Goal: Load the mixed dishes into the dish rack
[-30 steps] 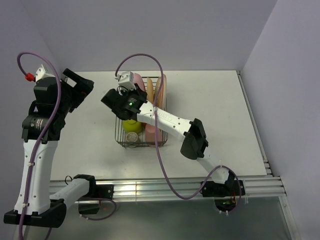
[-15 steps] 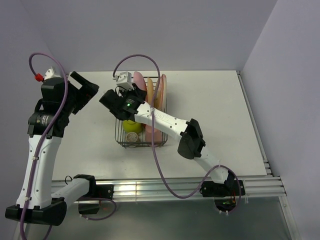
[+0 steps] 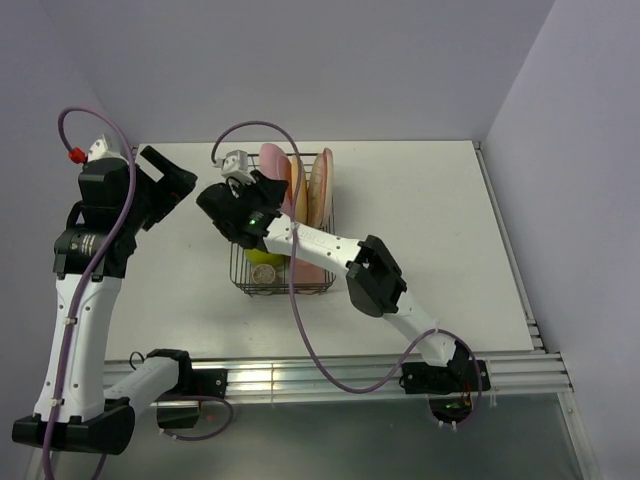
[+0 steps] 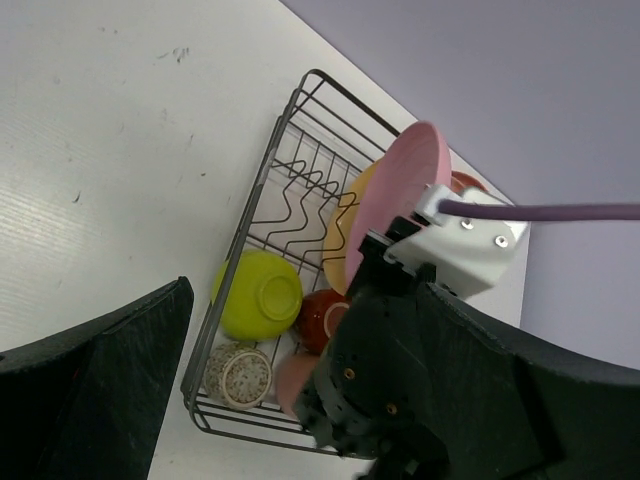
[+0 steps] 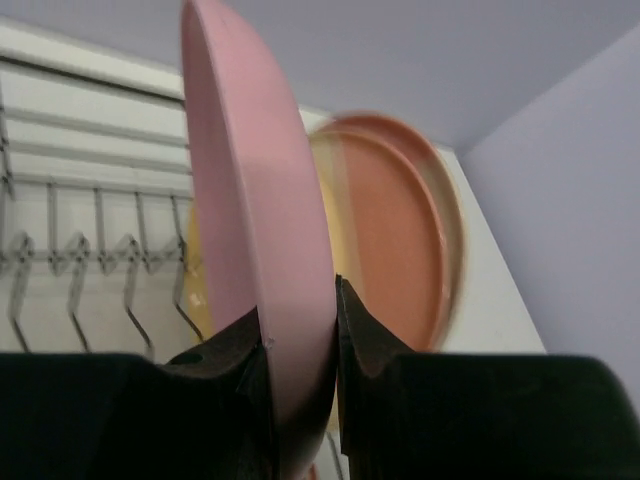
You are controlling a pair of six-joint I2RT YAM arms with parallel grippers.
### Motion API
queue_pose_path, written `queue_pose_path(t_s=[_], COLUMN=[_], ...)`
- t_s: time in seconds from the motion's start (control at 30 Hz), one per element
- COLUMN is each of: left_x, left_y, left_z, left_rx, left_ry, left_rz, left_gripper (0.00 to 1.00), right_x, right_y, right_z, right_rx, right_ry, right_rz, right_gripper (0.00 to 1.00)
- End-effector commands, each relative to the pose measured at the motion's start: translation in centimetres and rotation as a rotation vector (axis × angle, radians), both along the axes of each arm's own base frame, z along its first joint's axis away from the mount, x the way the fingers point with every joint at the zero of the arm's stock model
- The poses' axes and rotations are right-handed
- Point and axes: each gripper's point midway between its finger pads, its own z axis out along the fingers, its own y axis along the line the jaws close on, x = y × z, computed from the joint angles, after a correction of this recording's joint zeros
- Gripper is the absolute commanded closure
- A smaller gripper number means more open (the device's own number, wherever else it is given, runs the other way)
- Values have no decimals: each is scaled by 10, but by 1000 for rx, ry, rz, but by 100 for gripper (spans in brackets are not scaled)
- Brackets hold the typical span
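Observation:
My right gripper [image 5: 300, 330] is shut on the rim of a pink plate [image 5: 255, 200], which it holds upright on edge over the far end of the dark wire dish rack [image 3: 240, 268]. An orange-yellow plate [image 4: 345, 235] and a pink-and-cream plate [image 5: 400, 230] stand on edge beside the pink one. At the rack's near end sit a lime-green bowl [image 4: 258, 293], a red-brown mug [image 4: 322, 315], a small grey-beige cup [image 4: 240, 375] and a salmon-pink cup [image 3: 300, 268]. My left gripper [image 3: 178, 180] hangs open and empty, high above the table left of the rack.
The right arm's forearm [image 3: 320, 240] stretches across the rack from the right. Zigzag plate dividers [image 4: 300, 195] stand in the rack's left half. A white table [image 3: 430, 230] surrounds the rack, with grey walls close behind and at both sides.
My right arm has swung left, carrying the pink plate slightly left over the rack's far end. The left arm sank a little at first, then held still.

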Motion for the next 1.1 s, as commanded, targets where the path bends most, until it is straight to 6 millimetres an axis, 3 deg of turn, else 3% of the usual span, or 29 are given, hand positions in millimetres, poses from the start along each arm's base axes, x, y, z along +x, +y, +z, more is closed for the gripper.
queue_pose_path(t_s=[0.0, 0.03, 0.07, 0.1, 0.13, 0.17, 0.2, 0.23, 0.27, 0.3, 0.57, 0.77, 0.87, 0.93, 1.0, 1.07], left_x=[0, -1, -1, -2, -2, -2, -1, -1, -1, -1, 3, 4, 4, 5, 6, 8], left_y=[1, 2, 3, 4, 3, 4, 3, 4, 5, 5, -1, 0, 0, 1, 1, 1], left_z=[11, 11, 11, 10, 10, 10, 9, 9, 9, 8, -2, -6, -6, -7, -9, -11], left_rx=[23, 26, 27, 27, 26, 24, 23, 24, 25, 25, -2, 0, 1, 4, 4, 4], left_ry=[-50, -50, -53, -53, -54, -54, -53, -53, -53, -51, -32, -24, -26, -23, -17, -15], left_rz=[-22, -22, -19, -20, -24, -26, -27, -27, -25, -25, -47, -43, -40, -38, -34, -34], left_gripper=[1, 1, 1, 1, 1, 1, 1, 1, 1, 1, 1, 1, 1, 1, 1, 1], right_x=[-4, -8, -17, -9, 3, 3, 5, -1, -5, -10, -19, -19, -18, -17, -16, -15], right_y=[-23, -26, -37, -41, -27, -26, -25, -29, -31, -38, -31, -23, -21, -21, -24, -26], right_z=[23, 12, 32, 28, -20, -1, -19, -5, -35, -16, -6, -14, -15, -15, -14, -17], right_rx=[36, 103, 9, 147, 48, 67, 28, 52, -2, 58, 69, 78, 91, 95, 100, 99], right_ry=[-116, -108, 45, 36, 99, 97, 114, 102, 120, 85, 90, 85, 80, 78, 77, 74], right_rz=[-222, -232, -247, -252, -238, -217, -221, -223, -241, -244, -209, -201, -202, -204, -211, -217], right_gripper=[100, 100, 100, 100, 100, 100, 100, 100, 100, 100, 100, 99, 84, 82, 60, 26])
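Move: The right hand already grips the pink plate above the dish rack; the slot for it is about 5 cm ahead and 8 cm below. The yellow plate stands 4 cm right of the hand and 4 ahead, the pink-and-white plates 9 cm right and 4 ahead, both about 5 lower; the green bowl is 12 cm back, 2 left, 12 below. From the left hand the slot lies some 22 cm right, 15 ahead, 21 below. The right hand pushes the pink plate forward-left 4 cm, sinks back, rolls left-side-down some 20 degrees, then opens. ##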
